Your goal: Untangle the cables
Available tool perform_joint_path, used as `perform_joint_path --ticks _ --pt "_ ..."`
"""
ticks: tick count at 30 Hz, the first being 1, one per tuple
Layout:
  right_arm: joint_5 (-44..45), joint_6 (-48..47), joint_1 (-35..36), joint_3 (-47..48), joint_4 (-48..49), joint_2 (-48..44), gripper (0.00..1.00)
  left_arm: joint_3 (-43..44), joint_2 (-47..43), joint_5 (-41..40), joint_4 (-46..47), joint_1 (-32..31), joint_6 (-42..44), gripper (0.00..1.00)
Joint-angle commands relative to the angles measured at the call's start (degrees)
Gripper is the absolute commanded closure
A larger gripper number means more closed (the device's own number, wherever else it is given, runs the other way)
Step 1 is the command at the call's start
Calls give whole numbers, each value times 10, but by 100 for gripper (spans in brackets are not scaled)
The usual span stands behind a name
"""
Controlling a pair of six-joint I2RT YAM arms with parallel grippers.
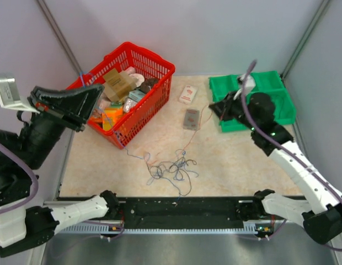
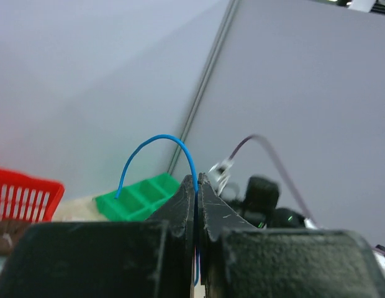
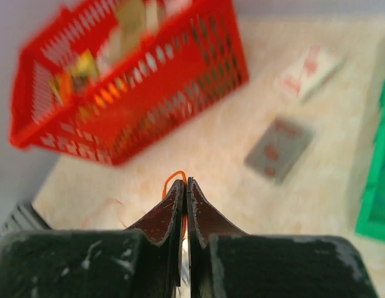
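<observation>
The cables [image 1: 171, 168] lie as a loose tangle of thin blue, red and dark wires on the table near the front edge. My left gripper [image 1: 98, 89] is raised over the red basket and is shut on a blue wire [image 2: 156, 140], which arcs up out of its tips [image 2: 197, 180]. My right gripper [image 1: 213, 106] hangs beside the green tray, shut on an orange wire [image 3: 173, 179] that loops out just above its tips [image 3: 185, 183]. A thin reddish strand [image 1: 188, 141] runs from that gripper down toward the tangle.
A red basket [image 1: 158, 83] full of packaged goods stands at the back left. A green compartment tray [image 1: 282, 105] stands at the back right. A grey packet [image 1: 191, 118] and a white packet [image 1: 188, 94] lie between them. Grey walls enclose the table.
</observation>
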Motion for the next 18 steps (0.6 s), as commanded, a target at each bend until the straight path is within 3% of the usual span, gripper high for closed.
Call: perform_joint_path --ticks 1,6,9,14,15,18 --pt "9 -5 51 -120 21 7 100 94 95 86 42 -1 60 100" --pt "90 -2 53 -222 23 32 100 206 154 113 79 -1 78 100" --pt "10 -32 58 -213 11 68 100 209 163 132 115 -1 80 100" --pt "5 -47 93 -212 2 74 100 254 196 122 132 -1 92 100" --pt "2 -52 93 -209 -5 75 96 253 196 103 138 -1 91 100" --pt "15 -64 94 -174 -52 58 54 241 201 101 141 -1 88 100"
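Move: The cable tangle on the table lies about 10 cm back and 13 cm to the left of my right hand, some 35 cm below; my right hand holds its orange strand. From that hand the card deck is some 12 cm ahead and 4 cm left, the green organizer about 22 cm ahead and 25 cm right. From my left hand, holding a blue cable high up, the tangle is about 8 cm ahead, 12 cm right and 60 cm down; the red basket is roughly 36 cm ahead, 9 cm left and 50 cm down. I bring my right hand quickly down some 24 cm, drawing slightly back, tipping the fingers downward, to lay the orange strand just right of the tangle, and start opening the fingers at the end. Meanwhile my left hand keeps its pinch on the blue cable and lifts it about 11 cm higher, shifting right and tilting up, away from the tangle. ##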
